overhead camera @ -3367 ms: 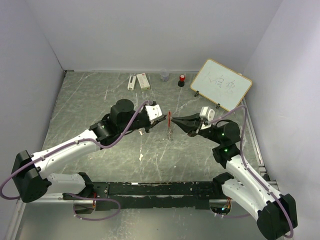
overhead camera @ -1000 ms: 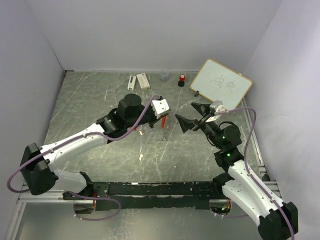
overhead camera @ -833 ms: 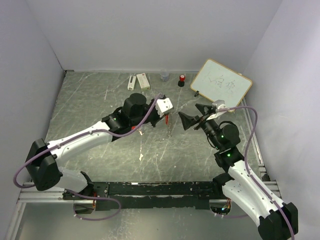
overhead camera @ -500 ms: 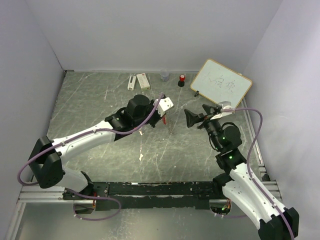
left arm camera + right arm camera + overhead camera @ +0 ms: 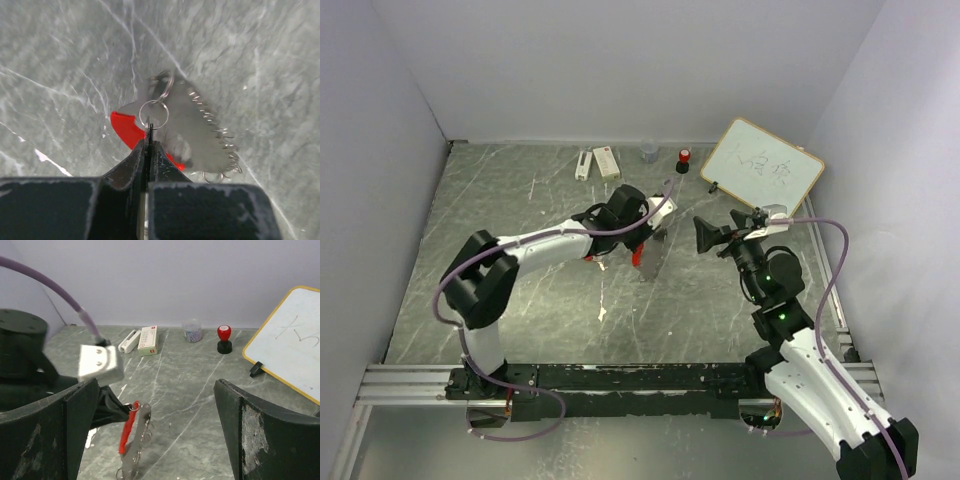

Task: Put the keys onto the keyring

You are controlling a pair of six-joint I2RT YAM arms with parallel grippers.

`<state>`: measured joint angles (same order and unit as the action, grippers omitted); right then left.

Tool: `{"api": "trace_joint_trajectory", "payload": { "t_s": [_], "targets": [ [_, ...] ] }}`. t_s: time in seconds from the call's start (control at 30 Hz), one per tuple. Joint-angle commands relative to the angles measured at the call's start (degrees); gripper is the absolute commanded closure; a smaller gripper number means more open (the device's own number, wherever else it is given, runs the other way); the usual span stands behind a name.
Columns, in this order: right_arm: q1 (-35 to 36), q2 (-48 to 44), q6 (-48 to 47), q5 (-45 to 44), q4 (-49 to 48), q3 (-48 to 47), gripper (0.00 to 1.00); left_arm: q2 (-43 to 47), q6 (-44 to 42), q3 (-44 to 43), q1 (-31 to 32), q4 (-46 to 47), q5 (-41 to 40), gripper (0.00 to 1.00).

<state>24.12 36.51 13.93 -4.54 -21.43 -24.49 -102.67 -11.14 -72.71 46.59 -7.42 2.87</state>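
Observation:
The keyring [image 5: 153, 114] is a thin silver ring carrying a red oblong fob [image 5: 127, 132] and a curved grey piece [image 5: 192, 135] edged with small loops. My left gripper [image 5: 148, 131] is shut on the ring's lower edge and holds it above the table at mid-table [image 5: 642, 250]. The right wrist view shows the fob [image 5: 127, 432] and the grey piece [image 5: 141, 440] hanging from the left fingers [image 5: 111, 407]. My right gripper [image 5: 155, 385] stands wide open and empty, to the right of the keyring [image 5: 700, 238]. A tiny red-and-white bit [image 5: 594, 260] by the left forearm may be one of the keys.
A tilted whiteboard [image 5: 762, 168] stands at the back right. Along the back edge are a red-capped black stamp [image 5: 683, 159], a small clear jar [image 5: 649, 152] and two white boxes [image 5: 606, 161]. A white fleck [image 5: 602, 313] lies on the table nearer the front.
The left arm has moved down, carrying the keyring with it. The right gripper has drawn back to the right, now open.

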Motion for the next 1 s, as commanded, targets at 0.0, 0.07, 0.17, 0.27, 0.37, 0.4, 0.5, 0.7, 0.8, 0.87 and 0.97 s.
{"api": "trace_joint_trajectory", "payload": {
  "t_s": [0.0,0.07,0.17,0.27,0.37,0.4,0.5,0.7,0.8,0.87,0.97],
  "targets": [
    [0.07,-1.77,-0.55,-1.4,0.7,0.94,0.0,-4.41,1.66,-3.36,-2.68,4.83,3.67,0.91],
    [0.1,-1.82,-0.8,-1.57,1.22,0.94,0.0,-5.53,2.29,-3.83,-3.11,6.29,2.12,0.79],
    [0.07,-1.48,-1.21,-1.06,1.71,1.0,0.0,-4.27,3.69,-2.04,-3.17,10.51,-0.49,0.57],
    [0.09,-0.96,-0.78,0.25,1.38,1.7,0.0,-0.11,5.24,1.82,-3.12,15.54,-2.48,0.07],
    [0.05,0.73,-0.14,3.01,0.46,2.61,0.0,5.09,6.8,5.91,-3.1,19.71,-4.74,0.0],
    [0.05,2.08,0.05,4.06,0.54,2.38,0.0,6.86,7.28,6.99,-3.09,20.03,-5.96,0.0],
    [0.05,8.89,0.22,9.64,4.26,-1.05,0.04,11.6,10.51,10.21,-3.08,20.09,-8.99,0.0],
    [0.59,26.5,1.88,20.62,8.21,-5.35,0.27,20.46,18.36,21.1,-2.99,24.53,-10.4,0.0],
    [2.68,30.92,0.88,21.79,8.64,-6.14,0.29,23.78,20.21,25.24,-3.0,25.96,-10.64,0.0],
    [5.8,32.96,-0.58,20.0,9.79,-6.92,0.29,24.98,21.48,26.69,-2.99,25.92,-10.79,0.01],
    [10.33,36.52,-2.43,16.85,12.54,-9.3,0.3,26.03,23.62,28.83,-2.99,26.51,-11.49,0.08]
  ]
}}
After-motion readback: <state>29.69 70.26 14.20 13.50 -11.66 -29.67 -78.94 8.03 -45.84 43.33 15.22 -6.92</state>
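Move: The left gripper, almost shut, still holds a ring at the far end of the metal keyring with the red grip; its plate's middle lies about 3 cm back of this hand and 7 cm below. The red-tagged keys lie some 12 cm to this hand's left and 3 cm back, and the red stamp about 24 cm ahead and 9 cm right. From the open right gripper the keyring is about 12 cm left, level fore and aft, and 23 cm below; the keys are some 24 cm left, also level. Bring the left gripper about 4 cm down and as far forward to lay the keyring on the table, open wide and let go of its ring, then lift some 12 cm, draw left and back, and dip slightly at the end. Meanwhile swing the waiting right gripper about 18 cm down and 9 cm left towards the keyring, tipping its fingers down some 35 degrees and partly closing them, still without touching it. ##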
